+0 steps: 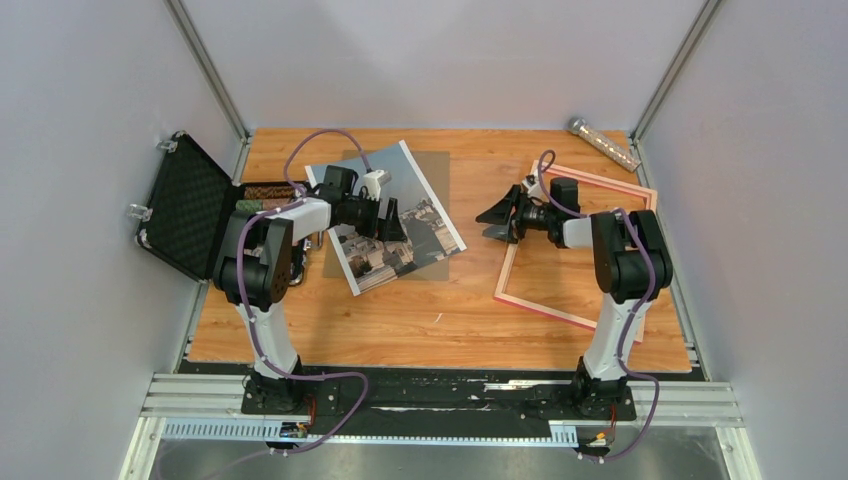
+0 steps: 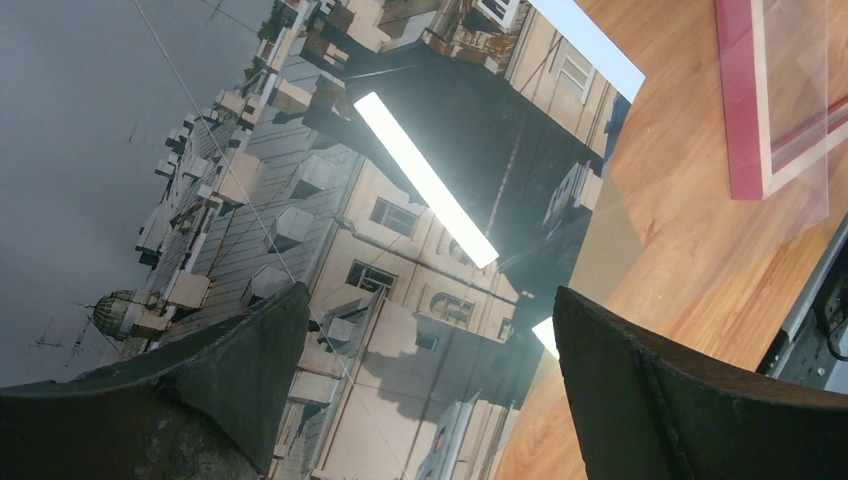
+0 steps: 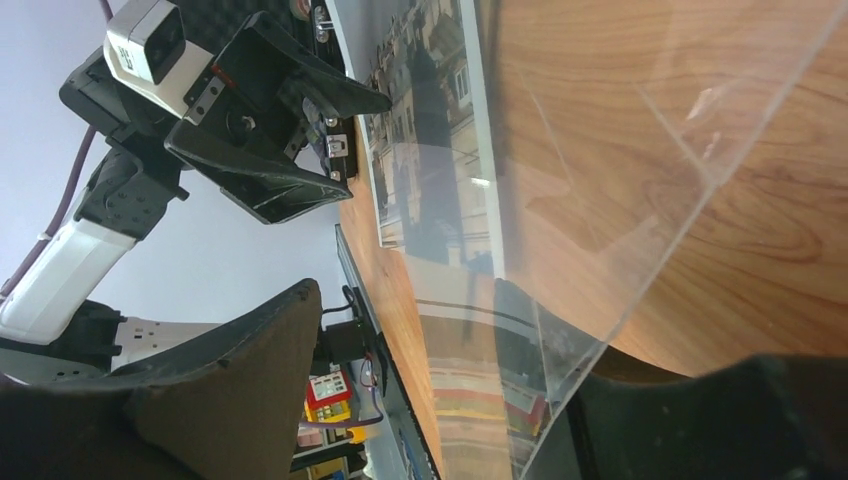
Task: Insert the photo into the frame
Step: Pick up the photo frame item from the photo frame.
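The photo, a city-rooftop print with a white border, lies flat at the table's left centre and fills the left wrist view. My left gripper hovers just above it, open, with nothing between its fingers. The pink frame lies flat on the right, and one corner shows in the left wrist view. My right gripper is turned on its side at the frame's left rail. It is open. A clear pane stands tilted, with its corner against one finger.
A plain brown backing board lies under the photo. An open black foam-lined case stands at the left wall. A metallic cylinder lies in the back right corner. Grey walls close the table in on three sides.
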Motion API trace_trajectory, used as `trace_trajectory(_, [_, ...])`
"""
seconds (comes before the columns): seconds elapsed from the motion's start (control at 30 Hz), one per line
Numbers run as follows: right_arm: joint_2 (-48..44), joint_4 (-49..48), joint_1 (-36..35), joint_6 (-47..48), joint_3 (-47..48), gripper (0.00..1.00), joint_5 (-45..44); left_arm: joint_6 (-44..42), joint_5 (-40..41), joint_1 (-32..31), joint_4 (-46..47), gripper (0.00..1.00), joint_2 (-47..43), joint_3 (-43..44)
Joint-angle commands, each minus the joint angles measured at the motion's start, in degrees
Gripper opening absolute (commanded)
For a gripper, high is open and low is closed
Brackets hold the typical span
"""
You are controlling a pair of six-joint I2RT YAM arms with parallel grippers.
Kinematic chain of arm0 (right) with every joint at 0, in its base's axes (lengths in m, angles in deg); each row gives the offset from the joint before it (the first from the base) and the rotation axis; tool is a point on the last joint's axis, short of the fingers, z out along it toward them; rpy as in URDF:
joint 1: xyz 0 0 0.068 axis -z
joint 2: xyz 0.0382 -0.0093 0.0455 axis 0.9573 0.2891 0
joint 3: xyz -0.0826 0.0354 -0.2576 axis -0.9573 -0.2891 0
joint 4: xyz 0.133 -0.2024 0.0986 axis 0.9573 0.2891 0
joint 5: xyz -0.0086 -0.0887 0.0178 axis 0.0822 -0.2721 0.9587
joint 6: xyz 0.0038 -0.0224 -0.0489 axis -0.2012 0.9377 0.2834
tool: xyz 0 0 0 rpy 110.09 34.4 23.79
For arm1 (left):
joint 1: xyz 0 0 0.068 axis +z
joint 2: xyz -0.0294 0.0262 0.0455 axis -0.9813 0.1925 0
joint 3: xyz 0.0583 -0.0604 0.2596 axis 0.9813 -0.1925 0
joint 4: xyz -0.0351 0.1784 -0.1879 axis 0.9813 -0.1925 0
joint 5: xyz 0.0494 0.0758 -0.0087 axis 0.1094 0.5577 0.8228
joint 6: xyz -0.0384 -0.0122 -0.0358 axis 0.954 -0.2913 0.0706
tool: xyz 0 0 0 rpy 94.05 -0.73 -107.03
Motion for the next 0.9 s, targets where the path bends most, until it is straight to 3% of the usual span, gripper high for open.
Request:
trace_trajectory(0.0, [1.18,2.03,-0.25,3.08,3.65,0.62,-1.62,0.4,-0.07,-0.49,-3.13,1.0,-0.6,-1.49])
trace_trajectory(0.23, [3.44,5.84,-0.28,4.89,6.92,0.53,-4.98,-0.14,0.57,-0.52,-3.38,1.0,-0.61,-1.71])
trace_trajectory(0.67, [2.01,9.58,1.61,5.55,9.55,0.02,-4.25,-0.1,1.17,-0.47,-3.72,1.0,-3.22,-1.43])
trace_trajectory(0.87, [-2.98,9.55,3.91,6.37,7.34,0.0,-0.44,-1.55,2.53,-0.33,-5.48,1.0,-7.77,0.88])
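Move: The right hand is reaching for the clear pane. The pane's near edge runs between its open fingers, about 3 cm ahead, level sideways and about 2 cm below. The photo's middle lies about 20 cm to the hand's left and 2 cm ahead; the frame's middle is some 17 cm right and 5 cm back, both about 8 cm lower. From the left hand that pane edge is roughly 18 cm right and 2 cm ahead. The right hand eases forward about 3 cm and down 2, shutting its fingers on the clear pane, then drifts left. ##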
